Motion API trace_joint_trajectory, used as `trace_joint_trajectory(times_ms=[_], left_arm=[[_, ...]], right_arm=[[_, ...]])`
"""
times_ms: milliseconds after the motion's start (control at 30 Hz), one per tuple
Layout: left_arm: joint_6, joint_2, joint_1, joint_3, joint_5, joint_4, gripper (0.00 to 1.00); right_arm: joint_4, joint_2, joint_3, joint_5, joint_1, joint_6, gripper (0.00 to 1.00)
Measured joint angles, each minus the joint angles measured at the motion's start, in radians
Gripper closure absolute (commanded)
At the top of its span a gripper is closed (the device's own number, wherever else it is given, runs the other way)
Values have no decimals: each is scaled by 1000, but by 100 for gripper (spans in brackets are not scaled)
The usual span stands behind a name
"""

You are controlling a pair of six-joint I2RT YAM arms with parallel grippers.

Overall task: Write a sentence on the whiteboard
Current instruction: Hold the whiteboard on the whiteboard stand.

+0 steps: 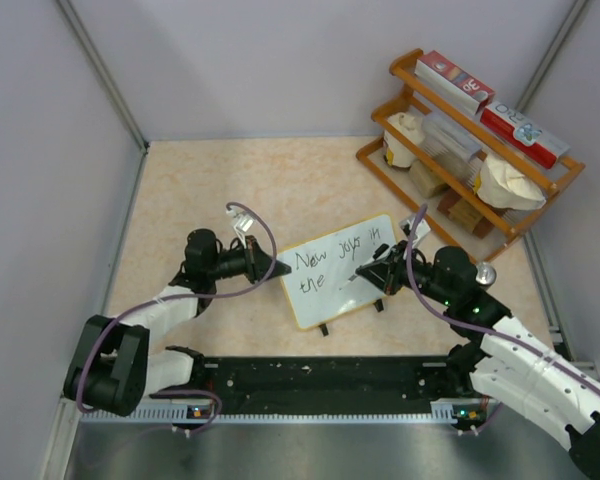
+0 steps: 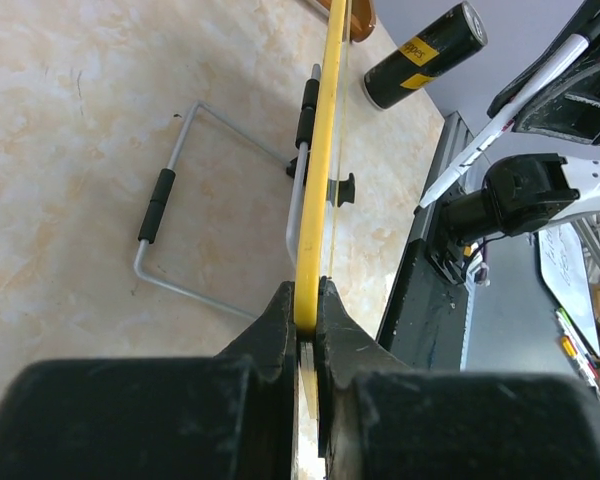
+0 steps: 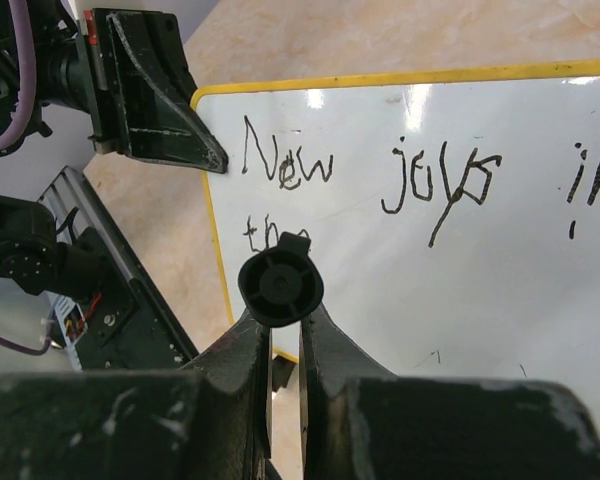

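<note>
The whiteboard (image 1: 342, 272) stands tilted on its two black feet mid-table, with "New joys in the" written on it in black. My left gripper (image 1: 276, 268) is shut on the board's left edge. In the left wrist view the yellow frame (image 2: 315, 200) runs edge-on out of that gripper (image 2: 308, 300). My right gripper (image 1: 375, 268) is shut on a black marker (image 3: 280, 285), seen end-on over the board (image 3: 460, 260) just right of the word "the". The marker's tip is hidden behind its body.
A wooden rack (image 1: 470, 150) with boxes and cups stands at the back right. Behind the board is its wire stand with black sleeves (image 2: 170, 230), and a black can (image 2: 425, 55) stands by the rack. A black rail (image 1: 320, 380) runs along the near edge.
</note>
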Motion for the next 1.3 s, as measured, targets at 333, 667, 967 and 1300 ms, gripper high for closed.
trace_joint_trajectory(times_ms=[333,667,967,1300], left_arm=[[53,57,6,5,18,21,63],[89,57,6,-1,23,26,43],[93,57,6,-7,28,32,41],[94,57,6,-17,38,49,39]], right_arm=[[0,8,0,21,0,-21,100],[0,18,0,31,0,-29,100],[0,13,0,39,0,-36,100],[0,0,0,50,0,-36,100]])
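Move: The left hand already pinches the left edge of the whiteboard just below its top corner; the board's middle lies about 12 cm to that hand's right, roughly level fore and aft and some 5 cm lower. The stand's nearer black clip is about 8 cm right, 10 cm back and 11 cm below the left hand. From the right hand, which keeps the marker, the whiteboard's middle is some 7 cm left, 3 cm ahead and 8 cm down. The left hand lets go of the whiteboard: its shut fingers part to a bit over half open, freeing their pinch on the left edge, while the hand sinks about 1.5 cm and the wrist barely turns, under 5 degrees. It then stays at that upper left corner with its open fingers facing it, neither backing away nor closing again, as the right hand holds the marker almost still over the board. ##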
